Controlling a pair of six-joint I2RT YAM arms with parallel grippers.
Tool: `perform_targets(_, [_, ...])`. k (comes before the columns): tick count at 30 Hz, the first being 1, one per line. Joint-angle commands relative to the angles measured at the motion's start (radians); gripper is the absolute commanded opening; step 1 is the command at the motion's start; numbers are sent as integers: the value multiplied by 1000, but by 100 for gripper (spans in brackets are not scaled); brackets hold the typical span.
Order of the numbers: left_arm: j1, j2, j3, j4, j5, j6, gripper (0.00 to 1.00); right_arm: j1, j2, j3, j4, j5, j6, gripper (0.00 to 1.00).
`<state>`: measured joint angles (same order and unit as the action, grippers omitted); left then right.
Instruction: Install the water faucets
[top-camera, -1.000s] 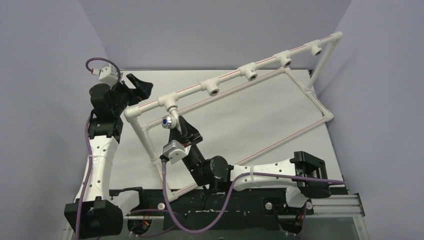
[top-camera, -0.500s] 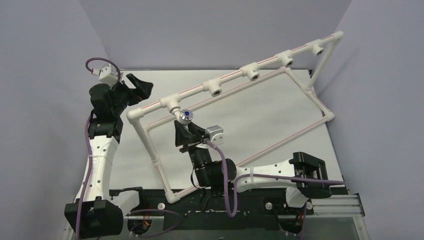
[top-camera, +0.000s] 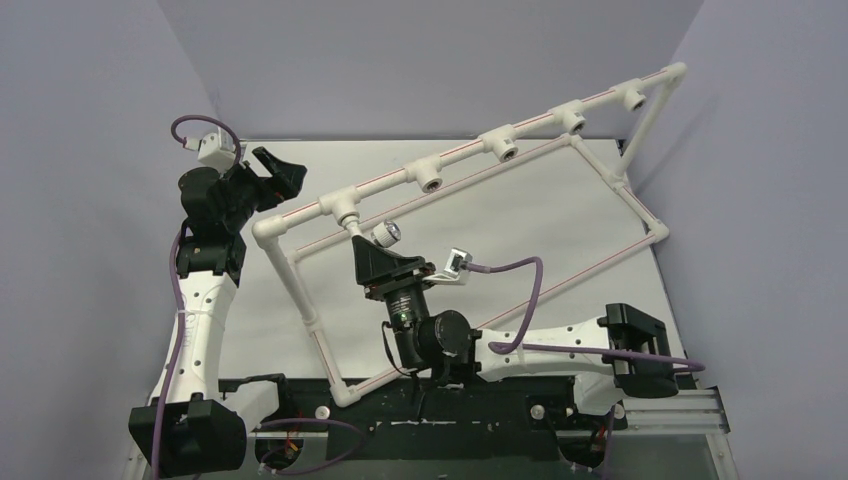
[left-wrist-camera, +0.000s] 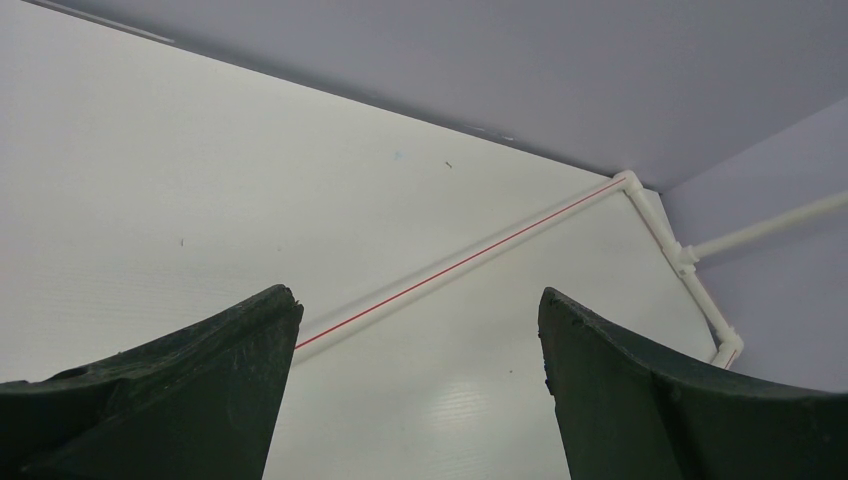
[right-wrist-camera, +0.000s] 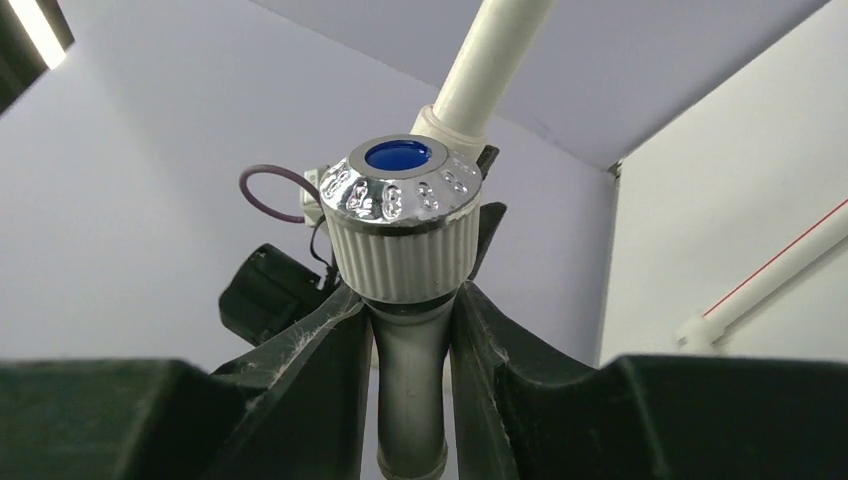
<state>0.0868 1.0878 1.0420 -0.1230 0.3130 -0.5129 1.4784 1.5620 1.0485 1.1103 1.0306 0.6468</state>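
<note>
A white water faucet (top-camera: 386, 236) with a silvery, blue-centred knob (right-wrist-camera: 400, 215) hangs from the leftmost tee socket (top-camera: 343, 207) of the white pipe frame (top-camera: 463, 151). My right gripper (top-camera: 379, 251) is shut on the faucet's body just below the knob, both fingers (right-wrist-camera: 330, 330) pressed against it. The faucet's threaded end is hidden. My left gripper (top-camera: 280, 171) stands open and empty by the frame's upper left corner; in the left wrist view nothing lies between its fingers (left-wrist-camera: 250, 340), only the table and a red-striped pipe (left-wrist-camera: 450, 265).
Several more tee sockets (top-camera: 430, 181) sit along the frame's upper rail toward the far right. The frame's lower rails (top-camera: 560, 285) cross the white table. Purple walls close in on the left, back and right. The black arm mount (top-camera: 420, 410) lines the near edge.
My right wrist has rolled round with the faucet in it: its camera swung from the left side to the right, and the knob moved from left of the socket to its right.
</note>
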Motion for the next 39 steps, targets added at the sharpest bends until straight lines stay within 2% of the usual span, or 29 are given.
perform_targets(1, [2, -11, 18, 57, 9, 5, 87, -15, -51, 47, -208, 50, 451, 0])
perform_targets(5, [2, -11, 18, 55, 6, 7, 87, -16, -68, 57, -288, 4, 563, 0])
perform_targets(12, [3, -9, 18, 55, 6, 7, 87, -16, -89, 39, -362, -21, 528, 1])
perform_targets(15, [2, -9, 18, 55, 5, 9, 87, -24, -101, 32, -419, -41, 528, 21])
perform_targets(19, [2, -9, 18, 52, 1, 11, 87, -33, -120, 19, -469, -69, 522, 42])
perform_targets(25, [2, -7, 18, 48, -2, 13, 87, -36, -172, -15, -498, -99, 477, 63])
perform_targets(31, [4, -6, 19, 50, 1, 10, 87, -40, -257, -46, -564, -152, 366, 72])
perform_targets(36, [5, -6, 18, 51, 2, 10, 87, -44, -324, -65, -582, -232, 217, 75])
perform_targets(39, [5, -6, 19, 52, 6, 10, 87, -45, -357, -53, -663, -228, 174, 75])
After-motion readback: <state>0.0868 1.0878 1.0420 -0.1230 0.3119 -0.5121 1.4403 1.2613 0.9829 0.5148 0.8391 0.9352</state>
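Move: Just ahead of the right hand's closed grip on the faucet body is the pipe tee the faucet is fitted into, some 7 cm forward, 3 cm left and about 3 cm higher. The faucet's knob sits about 4 cm right and 2 cm ahead, near hand height. The next tee is about 11 cm right, 11 cm ahead; the rail's left elbow some 16 cm left, 4 cm ahead. From the left hand the faucet's tee lies about 10 cm right, 6 cm back, roughly level. Still gripping the faucet body below the tee, the right hand rolls roughly 15 degrees farther, clockwise seen from behind, nearly in place. The fingers then open wide and let go; the hand dips about 2 cm, climbs most of that back and draws off some 3 cm to the right and a little back, its wrist rolling partly back. ##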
